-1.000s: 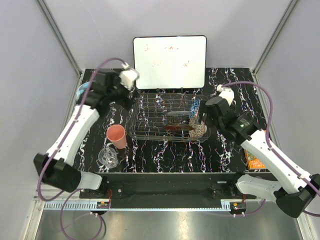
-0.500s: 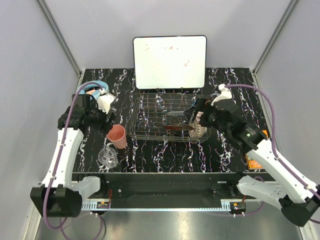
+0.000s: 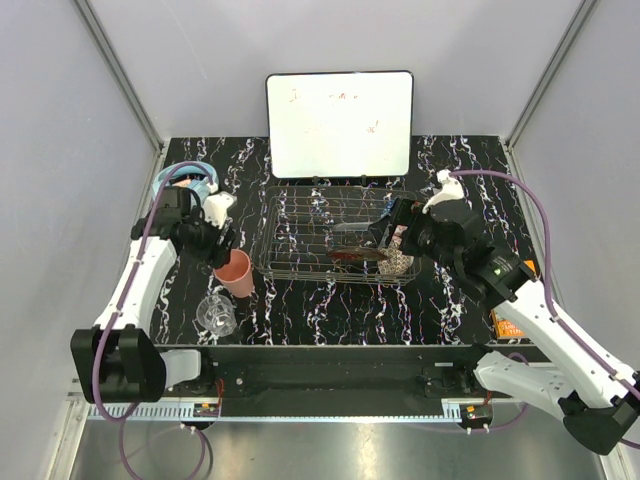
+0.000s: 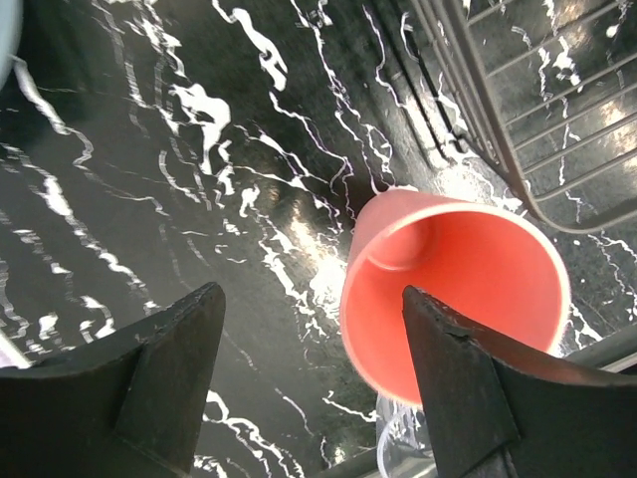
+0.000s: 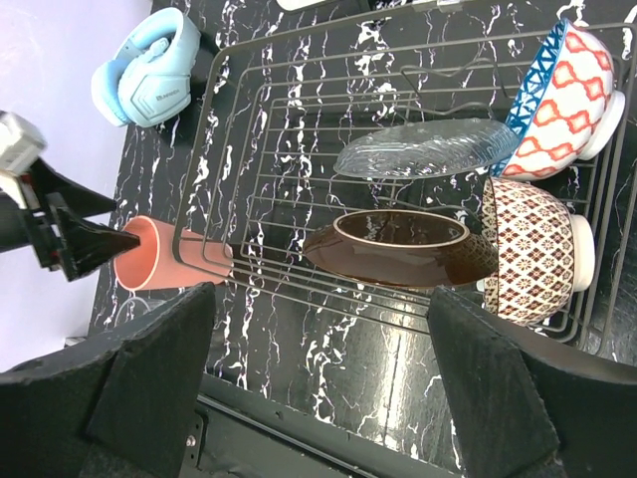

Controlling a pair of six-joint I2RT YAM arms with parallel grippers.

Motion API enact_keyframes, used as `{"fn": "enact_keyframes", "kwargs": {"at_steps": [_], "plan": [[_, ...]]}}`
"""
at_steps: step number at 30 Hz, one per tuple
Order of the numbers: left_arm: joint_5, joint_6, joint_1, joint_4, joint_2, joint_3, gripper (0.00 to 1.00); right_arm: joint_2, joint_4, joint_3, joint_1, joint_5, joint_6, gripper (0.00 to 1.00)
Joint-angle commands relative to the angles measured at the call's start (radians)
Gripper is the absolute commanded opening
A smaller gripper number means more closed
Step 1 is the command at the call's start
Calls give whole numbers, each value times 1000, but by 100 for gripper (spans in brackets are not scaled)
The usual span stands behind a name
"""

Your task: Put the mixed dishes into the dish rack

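The pink cup (image 3: pixel 235 272) stands on the table left of the dish rack (image 3: pixel 300 235), with the clear glass mug (image 3: pixel 216 314) just in front of it. My left gripper (image 3: pixel 218 240) is open just above the cup (image 4: pixel 458 289), whose near rim lies by one finger. In the rack (image 5: pixel 249 129) sit the clear glass dish (image 5: pixel 428 149), the dark brown plate (image 5: pixel 403 249), the blue patterned bowl (image 5: pixel 567 90) and the beige patterned bowl (image 5: pixel 532 249). My right gripper (image 3: pixel 395 228) is open and empty over the rack's right end.
Light-blue headphones (image 3: pixel 185 178) lie at the far left behind the left arm. A white whiteboard (image 3: pixel 340 122) stands behind the rack. An orange packet (image 3: pixel 505 322) lies at the right front, partly under the right arm.
My left gripper has swung from the rack's far left corner out to the left, then settled over the pink cup. My right gripper has moved a little to the left over the rack.
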Motion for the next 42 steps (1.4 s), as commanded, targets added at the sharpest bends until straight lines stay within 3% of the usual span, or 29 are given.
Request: {"fn": "enact_keyframes", "kwargs": {"at_steps": [1,4,7,15,19,21,24,27,28,30,31,33,36,39,42], "plan": [[35,21,4,59,47,-32,73,13,18,18,8,-17,6,94],[36,26,4,69,93,-40,56,21,21,15,8,-24,14,92],[36,29,1,73,132,-43,0,22,24,9,8,-35,23,92],[55,18,63,30,12,30,0,53,54,14,8,-107,20,91],[159,21,157,-89,-66,229,0,98,125,38,8,-193,34,91],[276,6,218,-132,-91,306,0,131,174,48,8,-301,29,99],[514,-35,283,-221,-100,424,0,174,327,43,8,-441,67,100],[776,-135,323,-199,-109,454,0,216,625,22,8,-562,207,100],[913,-229,329,-171,-111,440,0,229,698,11,8,-593,250,100],[1046,-368,337,-28,-106,378,0,282,926,-24,8,-668,395,100],[1174,-542,337,49,-102,348,0,301,1000,-37,8,-681,446,100],[1238,-688,320,191,-69,307,0,367,1231,-81,8,-711,600,100],[1292,-733,327,191,-17,308,0,447,1384,-106,14,-728,716,100],[1353,-732,329,144,15,317,0,475,1386,-110,42,-716,715,100],[1384,-628,329,49,38,339,0,499,1372,-94,73,-707,701,100]]}}
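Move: Just below the open left fingers, the pink cup stands upright, its middle about 4 cm to the right, 1 cm back and 8 cm down. From that hand the glass cup is roughly 9 cm back and 1 cm left; the dish rack's middle lies some 13 cm ahead and 29 cm right. From the right hand the pink cup is about 34 cm left, 1 cm ahead and 22 cm lower, while the rack's middle is roughly 12 cm ahead and 8 cm left. Sinking about 4 cm, the left hand closes on the pink cup's wall, one finger inside the mouth, then lifts it some 25 cm and drifts right, rolling about 60 degrees so its base swings towards the right hand. The right hand, fingers wide open, sweeps about 18 cm left towards the cup, rising, rolling nearly 50 degrees and turning counter-clockwise. ##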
